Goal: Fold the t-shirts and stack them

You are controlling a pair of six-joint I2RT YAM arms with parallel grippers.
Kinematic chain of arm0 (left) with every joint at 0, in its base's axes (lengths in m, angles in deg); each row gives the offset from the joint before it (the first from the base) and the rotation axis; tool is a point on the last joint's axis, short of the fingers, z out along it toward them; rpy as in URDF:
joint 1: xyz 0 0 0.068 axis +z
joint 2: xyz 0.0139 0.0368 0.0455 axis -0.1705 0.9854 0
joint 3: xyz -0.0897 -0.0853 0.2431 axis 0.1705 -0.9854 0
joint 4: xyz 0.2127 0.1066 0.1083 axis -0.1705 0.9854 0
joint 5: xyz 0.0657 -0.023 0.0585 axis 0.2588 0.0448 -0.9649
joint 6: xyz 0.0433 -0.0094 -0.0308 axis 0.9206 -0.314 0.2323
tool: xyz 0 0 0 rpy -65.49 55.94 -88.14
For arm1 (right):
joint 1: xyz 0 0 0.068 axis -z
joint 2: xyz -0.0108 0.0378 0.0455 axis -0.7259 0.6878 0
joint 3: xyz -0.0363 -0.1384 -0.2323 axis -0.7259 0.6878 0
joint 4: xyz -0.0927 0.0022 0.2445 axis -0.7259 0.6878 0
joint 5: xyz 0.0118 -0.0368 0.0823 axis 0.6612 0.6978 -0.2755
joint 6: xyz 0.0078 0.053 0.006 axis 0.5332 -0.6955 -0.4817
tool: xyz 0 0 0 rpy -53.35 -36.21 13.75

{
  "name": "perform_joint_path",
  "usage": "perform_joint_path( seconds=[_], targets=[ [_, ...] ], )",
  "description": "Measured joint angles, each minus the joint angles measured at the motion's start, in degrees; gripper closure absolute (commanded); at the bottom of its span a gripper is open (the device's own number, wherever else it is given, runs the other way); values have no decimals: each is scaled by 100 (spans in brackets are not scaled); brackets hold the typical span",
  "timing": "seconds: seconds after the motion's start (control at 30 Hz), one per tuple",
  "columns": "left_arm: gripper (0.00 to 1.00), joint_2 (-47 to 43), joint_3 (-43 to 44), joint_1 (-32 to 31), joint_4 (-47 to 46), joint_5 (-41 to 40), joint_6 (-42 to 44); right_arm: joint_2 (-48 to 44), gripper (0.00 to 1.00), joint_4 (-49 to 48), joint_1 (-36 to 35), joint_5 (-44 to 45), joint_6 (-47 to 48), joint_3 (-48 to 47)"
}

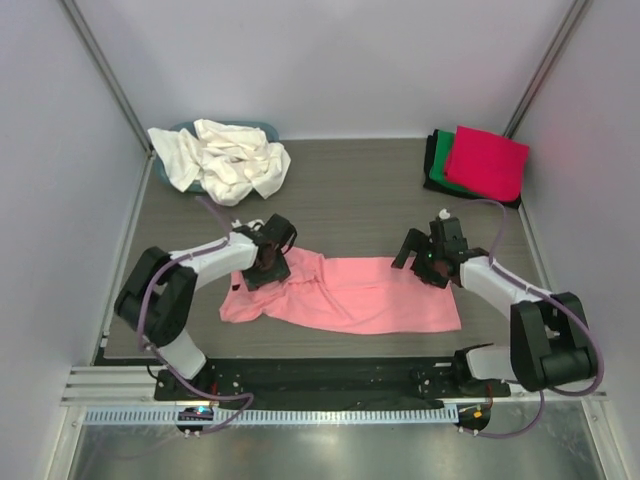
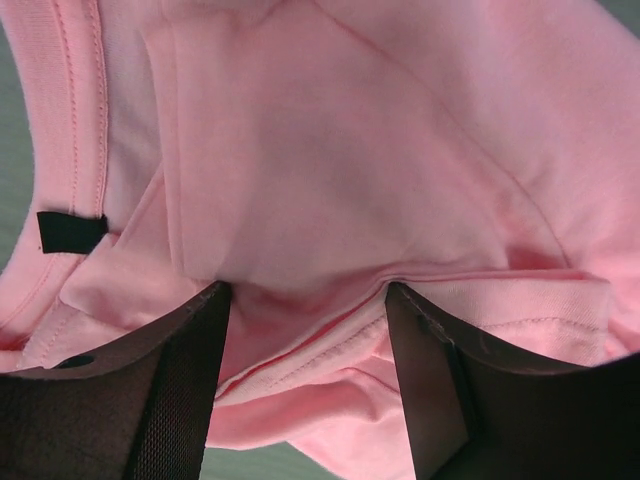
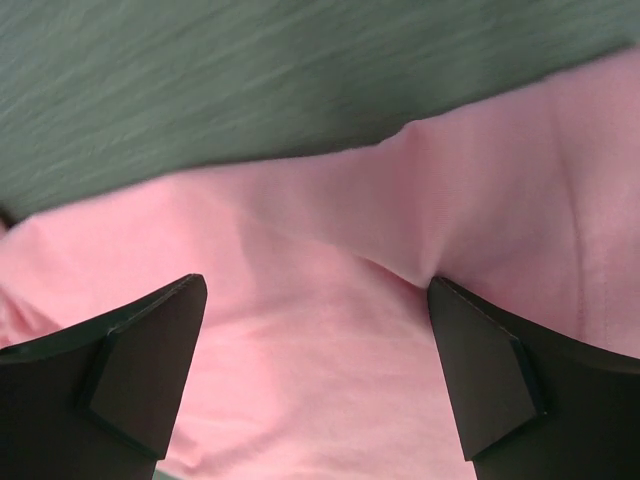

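Note:
A salmon pink t-shirt (image 1: 350, 295) lies half spread on the grey table's near middle. My left gripper (image 1: 265, 262) is down on its rumpled left end by the collar. In the left wrist view its jaws (image 2: 305, 290) stand apart over a stitched hem fold of the pink shirt (image 2: 330, 180); they clamp nothing, and a black neck tag (image 2: 70, 230) shows to the left. My right gripper (image 1: 425, 262) hovers at the shirt's far right corner. The right wrist view has it wide open (image 3: 315, 285) over flat pink cloth (image 3: 330, 350).
Cream white t-shirts (image 1: 225, 158) are heaped in a teal-blue tub (image 1: 262, 128) at the back left. At the back right sits a folded stack: magenta red (image 1: 488, 160) on green (image 1: 440, 165) on black (image 1: 430, 150). White walls close the sides.

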Motion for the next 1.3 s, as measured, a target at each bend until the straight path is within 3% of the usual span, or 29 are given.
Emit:
perform_joint_path(
  seconds=[0.1, 0.23, 0.3, 0.47, 0.53, 0.6, 0.73, 0.9, 1.03, 1.2, 1.3],
  targets=[
    [33, 713, 817, -2, 24, -22, 136, -573, 0, -197, -232, -133, -369, 505],
    [30, 2065, 2704, 11, 372, -61, 409, -1366, 0, -658, -1027, -367, -1241, 1279],
    [30, 3064, 4190, 44, 728, 46, 634, -1665, 0, -907, -1727, -409, -1829, 1593],
    [21, 5958, 9361, 109, 1797, 378, 1491, -1519, 0, -1051, -3908, -503, -3086, 1528],
    [16, 6487, 10443, 114, 1895, 514, 1808, -1172, 0, -647, -4586, -505, -3233, 1032],
    [3, 5908, 9433, 114, 1593, 544, 2135, -1010, 0, -356, -4931, -496, -3248, 509],
    [0, 3873, 6738, 111, 1233, 551, 2636, -992, 0, 155, -5062, -149, -3077, -560],
    [0, 2221, 6439, 109, 1244, 358, 3005, -852, 0, 546, -4697, 280, -2520, -1364],
    [0, 798, 5805, 109, 1331, 35, 3097, -254, 3, 800, -3786, 293, -1895, -2009],
    [0, -946, 3659, 114, 1349, -173, 3095, 946, 29, 772, -2662, -96, -1014, -3202],
    [1, -1606, 2389, 114, 1502, -168, 3071, 1823, 64, 468, -2267, -490, -660, -3982]
  ],
)
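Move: Both open grippers are already down on the pink t-shirt, which lies crosswise: its middle is about 22 cm to the left hand's right and 1 cm back. From the right hand that middle lies some 21 cm left and 7 cm back. The black tag sits about 9 cm left of the left hand, level with it, and the white cloth heap 36 cm ahead and 13 cm left of that hand. The folded stack is 30 cm ahead and 16 cm right of the right hand. With fingertips bearing on the pink t-shirt, the left hand sweeps it forward and right about 30 cm while the right drags its end left and back some 28 cm, wrist turning counter-clockwise, to swing it clockwise. Both then come free: the left opens fully, rises high and draws back left, sinking again late; the right lifts and swings forward over the shirt, half closing. ##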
